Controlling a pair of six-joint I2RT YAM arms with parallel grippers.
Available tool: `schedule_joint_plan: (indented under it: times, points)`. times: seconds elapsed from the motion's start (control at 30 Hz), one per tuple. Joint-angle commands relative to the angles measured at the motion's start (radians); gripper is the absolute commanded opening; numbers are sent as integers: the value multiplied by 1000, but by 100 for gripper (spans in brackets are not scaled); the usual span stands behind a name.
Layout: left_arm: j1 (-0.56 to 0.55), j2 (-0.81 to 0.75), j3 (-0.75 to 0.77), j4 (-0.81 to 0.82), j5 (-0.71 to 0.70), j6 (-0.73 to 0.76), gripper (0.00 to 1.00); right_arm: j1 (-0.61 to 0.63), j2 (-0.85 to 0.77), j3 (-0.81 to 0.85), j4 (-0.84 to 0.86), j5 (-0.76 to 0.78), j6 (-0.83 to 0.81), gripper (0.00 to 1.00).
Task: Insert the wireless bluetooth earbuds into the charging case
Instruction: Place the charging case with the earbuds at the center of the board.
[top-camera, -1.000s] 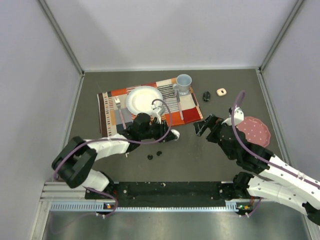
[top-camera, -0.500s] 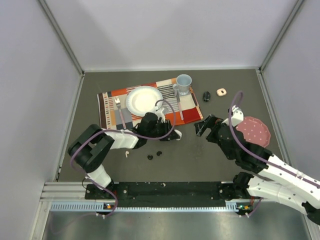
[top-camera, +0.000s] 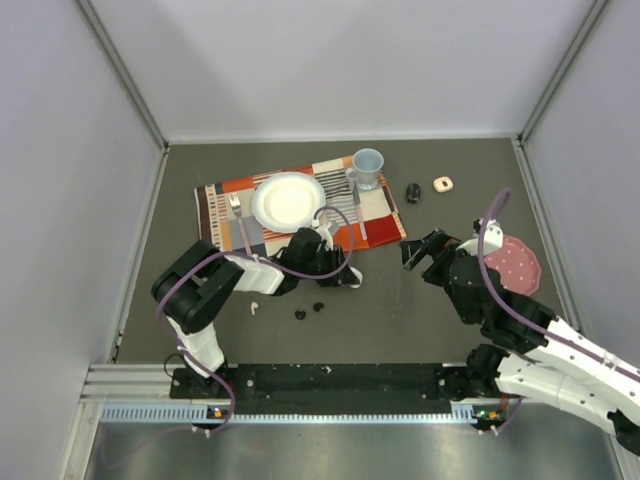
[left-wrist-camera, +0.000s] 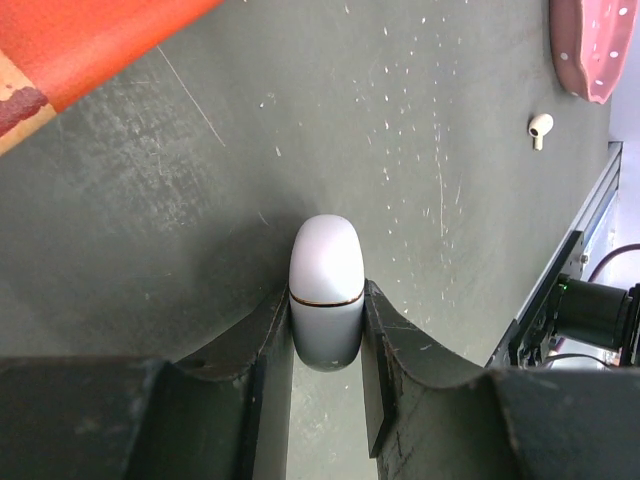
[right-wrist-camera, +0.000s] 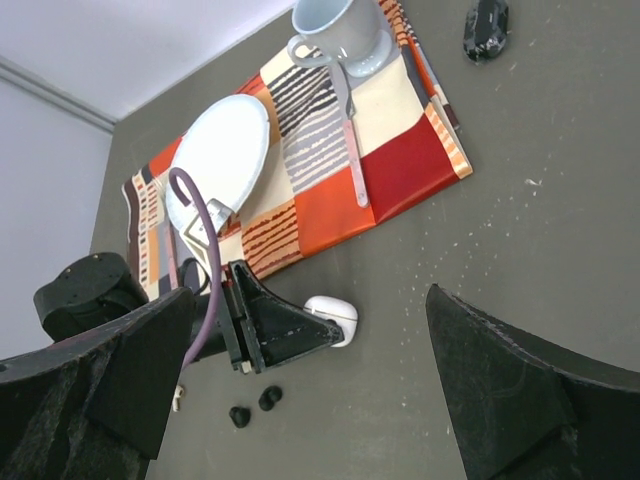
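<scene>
A white charging case (left-wrist-camera: 326, 270) with its lid closed lies on the dark table, and my left gripper (left-wrist-camera: 327, 300) is shut on its lower half. From above, the case (top-camera: 352, 279) sits just below the placemat's near edge, at the tip of the left gripper (top-camera: 343, 277). Two black earbuds (top-camera: 300, 314) (top-camera: 319, 306) lie a little nearer to me, and a white earbud (top-camera: 254, 307) lies further left. Another white earbud (left-wrist-camera: 540, 127) lies near the pink plate. My right gripper (top-camera: 425, 250) hovers open to the right of the case (right-wrist-camera: 333, 318), holding nothing.
A striped placemat (top-camera: 375, 215) carries a white plate (top-camera: 288, 198), a pale blue mug (top-camera: 366, 166), a fork (top-camera: 237, 215) and a knife (top-camera: 358, 208). A black case (top-camera: 413, 191) and a small pink case (top-camera: 443, 184) lie behind. A pink plate (top-camera: 515, 262) sits beside the right arm.
My left arm has swung its elbow to the right and lowered the case towards the table. This uncovered the white earbud on the left. The right gripper has drifted a little to the right.
</scene>
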Motion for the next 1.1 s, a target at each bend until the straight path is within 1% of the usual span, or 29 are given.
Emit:
schedule_joint_plan:
  times: [0.0, 0.13, 0.2, 0.23, 0.3, 0.33, 0.53, 0.63, 0.83, 0.97, 1.03, 1.07]
  points:
    - [-5, -16, 32, -24, -3, 8, 30, -7, -41, -20, 8, 55, 26, 99]
    - [-5, -35, 32, -66, -38, 24, 39, -7, -59, -24, 8, 69, 1, 99]
    - [-4, -38, 33, -81, -41, 29, 41, -7, -61, -26, 8, 69, -1, 99]
    - [-5, -38, 35, -87, -47, 34, 45, -7, -61, -29, 8, 67, 1, 99]
    - [-5, -46, 32, -104, -55, 38, 47, -7, -58, -30, 8, 67, 1, 99]
    - [-5, -47, 30, -110, -59, 44, 56, -7, -58, -32, 8, 63, 4, 99]
    - [-5, -75, 29, -162, -95, 69, 59, -6, -56, -38, 8, 53, 2, 99]
    - [-5, -102, 27, -201, -139, 87, 63, -7, -53, -39, 8, 63, 1, 99]
    - [-5, -191, 32, -271, -216, 135, 65, -17, -30, -40, 3, 101, -17, 99]
    - [-7, -288, 41, -345, -262, 173, 66, -84, 20, -17, -24, 77, -1, 99]
    - [-11, -334, 35, -359, -294, 204, 68, -167, 52, 11, -33, 16, -8, 99]
    - [-20, -387, 29, -360, -341, 216, 68, -199, 68, 23, -40, -14, -11, 99]
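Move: The left hand's nearly closed fingers hold the white charging case almost at the hand point, its middle about 1 cm to the right and 1 cm lower, low over the middle of the board. From that hand, the pair of black earbuds lies roughly 8 cm back and 10 cm left, and the table knife about 16 cm ahead and 1 cm right, both some 2 cm lower. From the right hand, the case is about 3 cm ahead, 16 cm left and 22 cm below. Staying in place at first, the left hand opens its fingers to about twice their gap and lets go of the charging case, then backs off about 4 cm to the left, rising some 3 cm late on while the wrist turns about 15 degrees and the fingers point more steeply down. The empty right hand, still wide open, drifts some 3 cm right and, near the end, down. ##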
